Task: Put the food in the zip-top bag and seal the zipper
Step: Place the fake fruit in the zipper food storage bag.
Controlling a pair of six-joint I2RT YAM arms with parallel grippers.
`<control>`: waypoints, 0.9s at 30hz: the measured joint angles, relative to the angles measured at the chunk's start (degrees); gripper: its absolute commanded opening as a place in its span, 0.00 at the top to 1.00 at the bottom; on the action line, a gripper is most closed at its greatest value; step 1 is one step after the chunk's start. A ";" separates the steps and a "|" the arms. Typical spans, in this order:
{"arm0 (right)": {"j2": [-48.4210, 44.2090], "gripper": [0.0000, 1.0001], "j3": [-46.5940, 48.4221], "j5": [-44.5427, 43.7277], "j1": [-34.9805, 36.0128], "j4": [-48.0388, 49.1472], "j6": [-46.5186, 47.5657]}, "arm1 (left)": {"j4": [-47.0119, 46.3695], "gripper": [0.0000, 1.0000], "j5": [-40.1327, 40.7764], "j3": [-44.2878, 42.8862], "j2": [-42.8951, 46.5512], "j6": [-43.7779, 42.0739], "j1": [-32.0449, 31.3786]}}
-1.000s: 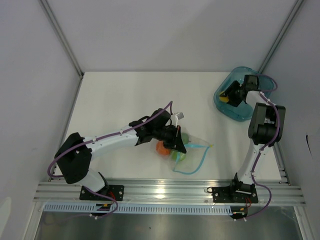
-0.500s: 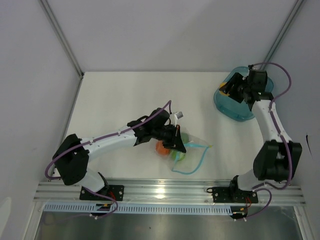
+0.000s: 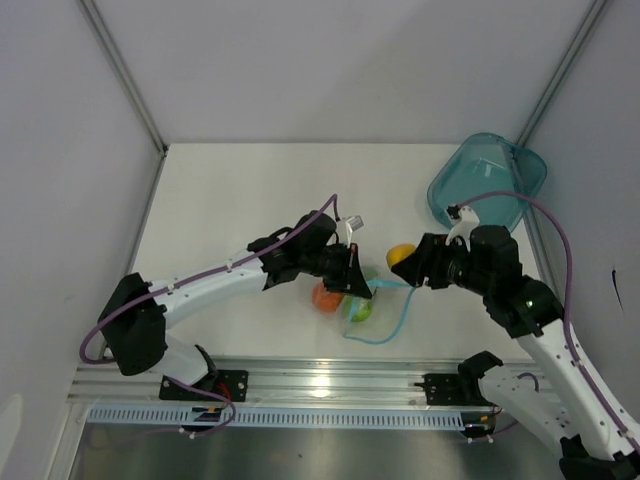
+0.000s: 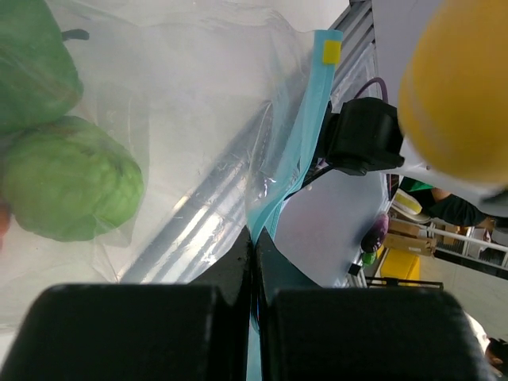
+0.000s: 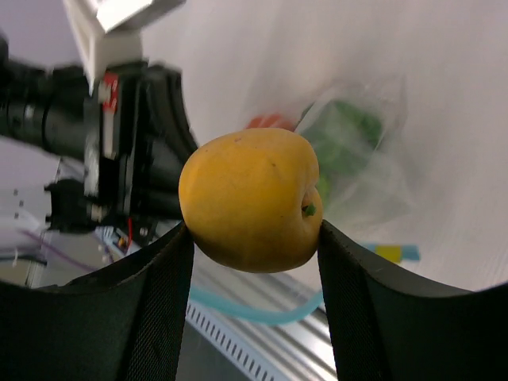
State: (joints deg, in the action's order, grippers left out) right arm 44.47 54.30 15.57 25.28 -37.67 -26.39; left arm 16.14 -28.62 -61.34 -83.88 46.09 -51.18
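My left gripper [image 3: 352, 282] is shut on the upper lip of the zip-top bag [image 3: 385, 305], pinching its blue-teal zipper [image 4: 300, 151] and holding the mouth open toward the right. The orange-red fruit [image 3: 324, 297] and light green fruit [image 3: 359, 309] lie inside the bag. The left wrist view shows the light green fruit [image 4: 71, 186] and dark green fruit [image 4: 32, 71] through the plastic. My right gripper [image 3: 405, 262] is shut on the yellow fruit [image 3: 401, 254] just right of the bag's mouth, above the table. In the right wrist view the yellow fruit [image 5: 250, 198] sits between both pads.
The translucent teal bowl [image 3: 487, 185] stands tilted at the back right, behind my right arm. The aluminium rail [image 3: 330, 380] runs along the near table edge, close below the bag. White walls enclose the left, back and right sides.
My right arm has swung from the teal bowl down and left to the bag's mouth, carrying the yellow fruit. My left gripper has kept its hold on the zipper edge, shifting slightly.
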 measured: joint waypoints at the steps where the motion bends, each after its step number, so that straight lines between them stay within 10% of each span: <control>1: -1.99 0.52 -0.63 -0.20 1.97 -1.36 -0.39 | 0.20 0.99 0.02 -0.02 0.13 0.00 0.00; 16: -19.43 0.52 -14.19 3.80 8.98 -8.94 -8.87 | 2.91 1.00 1.92 -0.33 1.11 0.00 0.00; 27: -16.15 0.46 -16.37 4.48 10.05 -5.97 -10.69 | 3.80 0.99 2.54 -1.03 1.25 0.02 0.00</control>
State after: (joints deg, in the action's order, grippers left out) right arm 28.32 37.93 20.05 35.33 -43.64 -37.08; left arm 19.94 -26.09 -62.37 -82.63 46.11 -51.18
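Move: The right gripper already holds the yellow fruit. The middle of the open bag mouth lies about 8 cm back from it, 5 cm to its left and some 11 cm below. The green fruit in the bag is about 11 cm to its left, 1 cm back and 19 cm down; the red fruit is 18 cm left and 3 cm farther out. From the left gripper, which pinches the zipper, the mouth's middle is 5 cm to the right, 2 cm back and 5 cm lower. Draw the right gripper back about 10 cm, swiftly and nearly level at first, then sink it some 7 cm, bringing the yellow fruit up to the bag's open mouth. As it goes, tip the fingers farther down and turn them slightly counter-clockwise, keeping the grip. Have the left gripper keep its pinch on the zipper edge, all but still. ##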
